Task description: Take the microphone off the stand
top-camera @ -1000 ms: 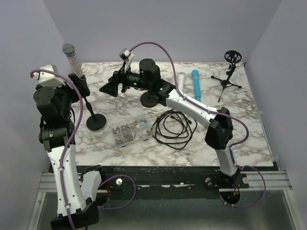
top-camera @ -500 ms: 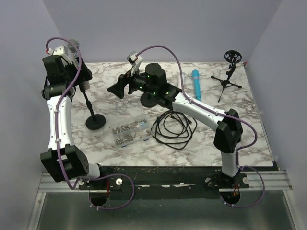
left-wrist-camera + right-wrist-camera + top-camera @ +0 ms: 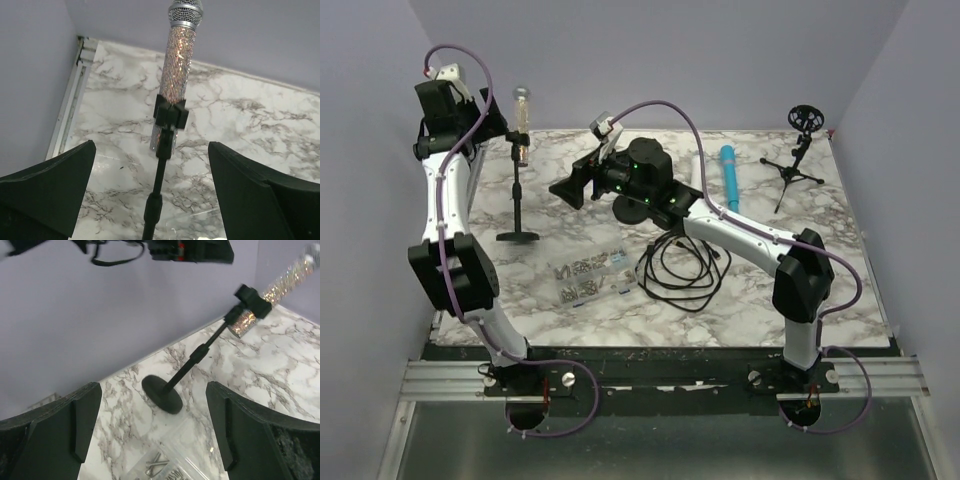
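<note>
The glittery silver microphone [image 3: 522,118] sits in the black clip [image 3: 170,112] of a stand with a round black base [image 3: 518,236]. It also shows in the left wrist view [image 3: 179,60] and, at the top right, in the right wrist view [image 3: 282,280]. My left gripper [image 3: 488,128] is open and empty, held high to the left of the microphone and apart from it [image 3: 151,150]. My right gripper [image 3: 570,183] is open and empty, to the right of the stand, and faces its base [image 3: 161,394].
A clear compartment box of screws [image 3: 588,275] lies in front of the stand, a coiled black cable [image 3: 680,265] to its right. A white microphone [image 3: 698,165], a blue one [image 3: 729,170] and a tripod stand [image 3: 798,150] are at the back right. A wall lies close on the left.
The left gripper, which was round the microphone and stand, has let go and moved away toward the back. The stand, tilted left before, now tips toward the back. The right gripper moved slightly right.
</note>
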You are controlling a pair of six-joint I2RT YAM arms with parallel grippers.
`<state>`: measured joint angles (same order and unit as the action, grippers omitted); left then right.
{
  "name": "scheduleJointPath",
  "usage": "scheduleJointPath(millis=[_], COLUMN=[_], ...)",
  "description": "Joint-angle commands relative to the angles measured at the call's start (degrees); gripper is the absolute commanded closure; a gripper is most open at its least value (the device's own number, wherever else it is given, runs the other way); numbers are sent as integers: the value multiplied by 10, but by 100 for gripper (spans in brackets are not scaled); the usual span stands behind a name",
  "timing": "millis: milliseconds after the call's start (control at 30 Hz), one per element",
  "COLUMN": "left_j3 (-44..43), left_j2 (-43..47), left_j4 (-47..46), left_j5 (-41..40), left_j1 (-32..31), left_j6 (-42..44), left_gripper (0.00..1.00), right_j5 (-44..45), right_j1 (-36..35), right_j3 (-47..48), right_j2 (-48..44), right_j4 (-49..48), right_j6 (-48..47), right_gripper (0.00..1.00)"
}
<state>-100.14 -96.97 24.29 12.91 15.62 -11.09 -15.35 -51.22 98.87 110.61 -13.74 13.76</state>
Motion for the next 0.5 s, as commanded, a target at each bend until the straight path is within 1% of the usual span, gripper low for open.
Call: scheduleJointPath(millis=[0, 67, 167, 267, 400, 467], left_j3=[-54, -51, -103, -99, -140, -161], left_j2=[-110, -117, -156, -169, -217, -244], left_j4=[51, 24, 58, 46, 85, 104], left_j5=[-4, -11, 11, 24, 33, 33], left_j1=[-7, -12, -14, -14, -20, -24], left_j6=[19, 35, 36, 32, 24, 21], left_gripper=[1, 2, 2, 2, 2, 4], right_j5=[28, 29, 45, 52, 52, 56], right_j1=[-3, -2, -2, -2, -2, -2], right_j3=[-31, -48, -54, -59, -63, -62], right_j2=[-57, -72, -76, -77, -78, -77], right_j4=[-39, -45, -37, -32, -32, -28], right_j6=[-36, -48, -57, -59, -64, -69], right_gripper=[6, 6, 5, 5, 5, 5])
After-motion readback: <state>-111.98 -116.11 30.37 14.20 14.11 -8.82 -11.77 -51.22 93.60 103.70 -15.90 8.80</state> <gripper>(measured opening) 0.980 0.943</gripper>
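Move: The silver microphone, in the clip of its stand that is already toppling away from the robot, lies with its middle about 6 cm ahead of the left hand, 3 cm to its right and some 12 cm lower. The stand's base is roughly 12 cm back and 4 cm right of that hand, near table height; the screw box is about 22 cm back and 21 cm right. From the right hand the microphone is some 19 cm ahead, 16 cm left and 13 cm lower. The left hand, open and free of the stand, plunges about 13 cm while edging some 5 cm forward after the falling microphone, its fingers tipping down about 15 degrees, then comes back up a couple of centimetres with the fingers still wide open and no touch to be seen. The right hand, also open and empty, draws back a few centimetres to the right and rises about 3 cm, away from the microphone. ##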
